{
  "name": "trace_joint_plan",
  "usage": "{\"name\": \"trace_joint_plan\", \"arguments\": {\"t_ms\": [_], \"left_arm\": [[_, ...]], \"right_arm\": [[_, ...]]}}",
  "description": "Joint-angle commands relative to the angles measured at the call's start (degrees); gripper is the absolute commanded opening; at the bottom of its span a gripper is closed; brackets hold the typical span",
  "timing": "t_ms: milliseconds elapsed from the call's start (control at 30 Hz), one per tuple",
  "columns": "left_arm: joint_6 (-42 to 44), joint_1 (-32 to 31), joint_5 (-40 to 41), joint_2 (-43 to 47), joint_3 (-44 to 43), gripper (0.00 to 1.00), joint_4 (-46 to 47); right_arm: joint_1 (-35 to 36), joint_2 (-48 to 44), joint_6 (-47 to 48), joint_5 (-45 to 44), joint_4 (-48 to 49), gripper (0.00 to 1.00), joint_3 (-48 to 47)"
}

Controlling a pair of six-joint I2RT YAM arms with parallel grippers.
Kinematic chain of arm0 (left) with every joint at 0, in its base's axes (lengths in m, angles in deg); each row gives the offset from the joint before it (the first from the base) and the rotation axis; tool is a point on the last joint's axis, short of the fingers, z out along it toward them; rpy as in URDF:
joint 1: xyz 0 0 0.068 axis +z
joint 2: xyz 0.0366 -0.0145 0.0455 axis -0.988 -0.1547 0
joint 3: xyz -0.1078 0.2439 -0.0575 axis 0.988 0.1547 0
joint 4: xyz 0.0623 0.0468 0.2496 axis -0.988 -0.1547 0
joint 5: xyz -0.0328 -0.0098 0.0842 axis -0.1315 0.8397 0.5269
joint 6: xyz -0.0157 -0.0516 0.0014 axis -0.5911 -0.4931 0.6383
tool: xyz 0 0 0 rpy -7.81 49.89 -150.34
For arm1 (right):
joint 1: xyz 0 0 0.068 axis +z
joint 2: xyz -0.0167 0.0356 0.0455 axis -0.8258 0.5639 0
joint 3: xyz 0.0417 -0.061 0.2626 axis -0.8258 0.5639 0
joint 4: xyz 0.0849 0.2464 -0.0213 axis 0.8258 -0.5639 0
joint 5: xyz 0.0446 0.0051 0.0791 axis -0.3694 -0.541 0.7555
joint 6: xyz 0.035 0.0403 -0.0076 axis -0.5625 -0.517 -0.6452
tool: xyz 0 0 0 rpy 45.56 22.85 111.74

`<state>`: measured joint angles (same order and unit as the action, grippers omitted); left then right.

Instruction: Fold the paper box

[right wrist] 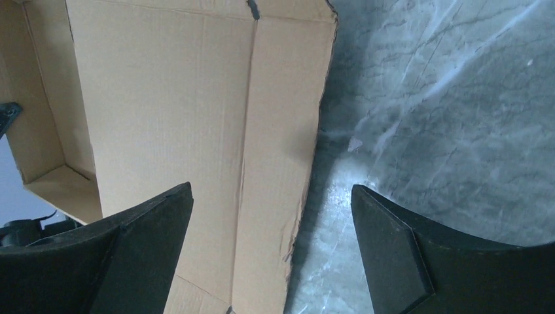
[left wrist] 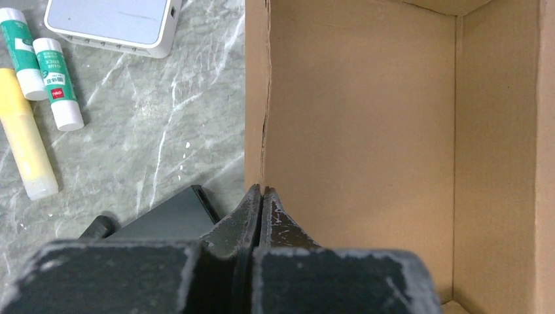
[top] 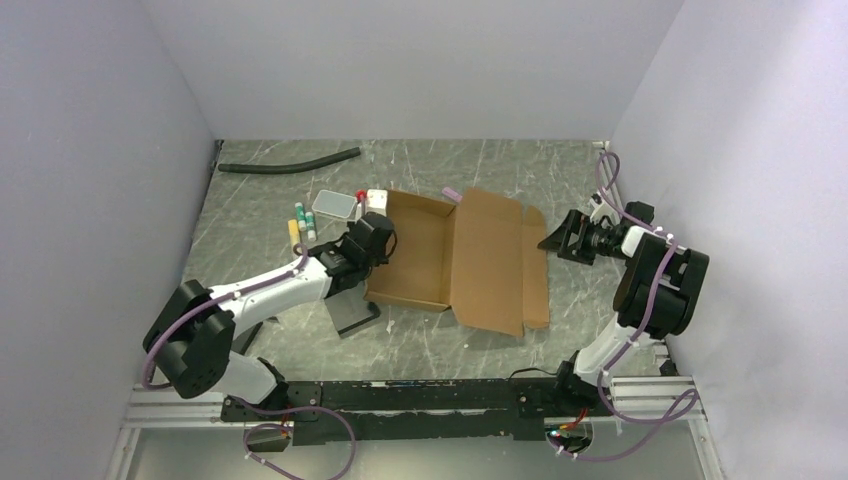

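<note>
The paper box (top: 470, 260) is brown cardboard lying in the middle of the table, its tray part on the left with walls raised and its lid spread flat to the right. My left gripper (top: 380, 245) is shut, with its tips (left wrist: 262, 191) right at the top edge of the tray's left wall (left wrist: 256, 98); nothing shows between them. My right gripper (top: 553, 240) hangs open beside the lid's right edge. In the right wrist view its fingers (right wrist: 271, 196) straddle that edge of the paper box (right wrist: 170, 98) without touching it.
Left of the box lie glue sticks (top: 300, 228), a white flat device (top: 335, 203) and a small white block (top: 377, 200). A black slab (top: 350, 315) sits under my left arm. A black hose (top: 290, 162) lies at the back left. Walls enclose three sides.
</note>
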<state>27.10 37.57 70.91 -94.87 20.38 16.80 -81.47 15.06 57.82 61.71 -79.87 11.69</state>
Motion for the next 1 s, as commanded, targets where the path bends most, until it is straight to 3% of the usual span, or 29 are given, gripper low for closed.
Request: {"name": "trace_joint_plan", "arguments": {"t_ms": [0,133,367,600,700,867,900,967], "left_arm": [[1.46,0.14,-0.04,3.46,1.67,0.00,7.13],[2.27,0.04,-1.08,3.64,1.99,0.00,8.27],[2.60,0.06,-0.89,4.90,3.41,0.00,9.89],[0.82,0.05,-0.78,4.30,3.47,0.00,11.19],[-0.03,0.03,-0.87,3.76,2.92,0.00,10.92],[-1.53,0.04,-1.70,3.65,2.73,0.00,11.20],[-1.92,0.02,-2.10,3.49,2.57,0.00,11.13],[-2.67,0.03,-3.08,2.94,2.07,0.00,11.21]], "right_arm": [[-0.13,2.38,0.73,3.45,2.38,0.93,-4.38],[-0.07,7.58,-1.13,4.94,4.58,0.87,-7.81],[0.27,13.36,3.28,9.28,-0.79,0.76,-11.17],[0.76,15.53,9.80,14.04,-8.53,0.55,-12.63],[0.95,15.41,12.27,15.47,-10.78,0.41,-13.11],[0.78,9.55,13.65,15.54,-11.81,0.05,-13.39],[0.69,7.48,13.59,14.56,-11.61,0.00,-13.33],[0.71,2.85,13.57,11.21,-11.65,0.00,-13.66]]}}
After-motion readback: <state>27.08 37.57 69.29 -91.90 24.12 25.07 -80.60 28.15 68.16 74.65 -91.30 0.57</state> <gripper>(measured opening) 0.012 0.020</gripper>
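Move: The flap's narrow outer strip lies between the right gripper's open fingers, its middle about 3 cm back, 3 cm left and 2 cm below. The wide lid panel joins it, centred 13 cm left and 3 cm back of the right hand; the box tray is some 30 cm left, level with it. The left gripper already grips the tray's left wall; from it the tray's middle is 8 cm right and 2 cm ahead, the strip about 34 cm right and 1 cm back. Slide the open right gripper forward along the strip about 4 cm, sinking slightly, then come back and left about 3 cm onto it, turning some 15 degrees with the left side rising and counter-clockwise. Shut the fingers to pinch the strip, rising about 2 cm as they finish closing. Keep the left gripper's hold on the tray wall and raise it slightly. ##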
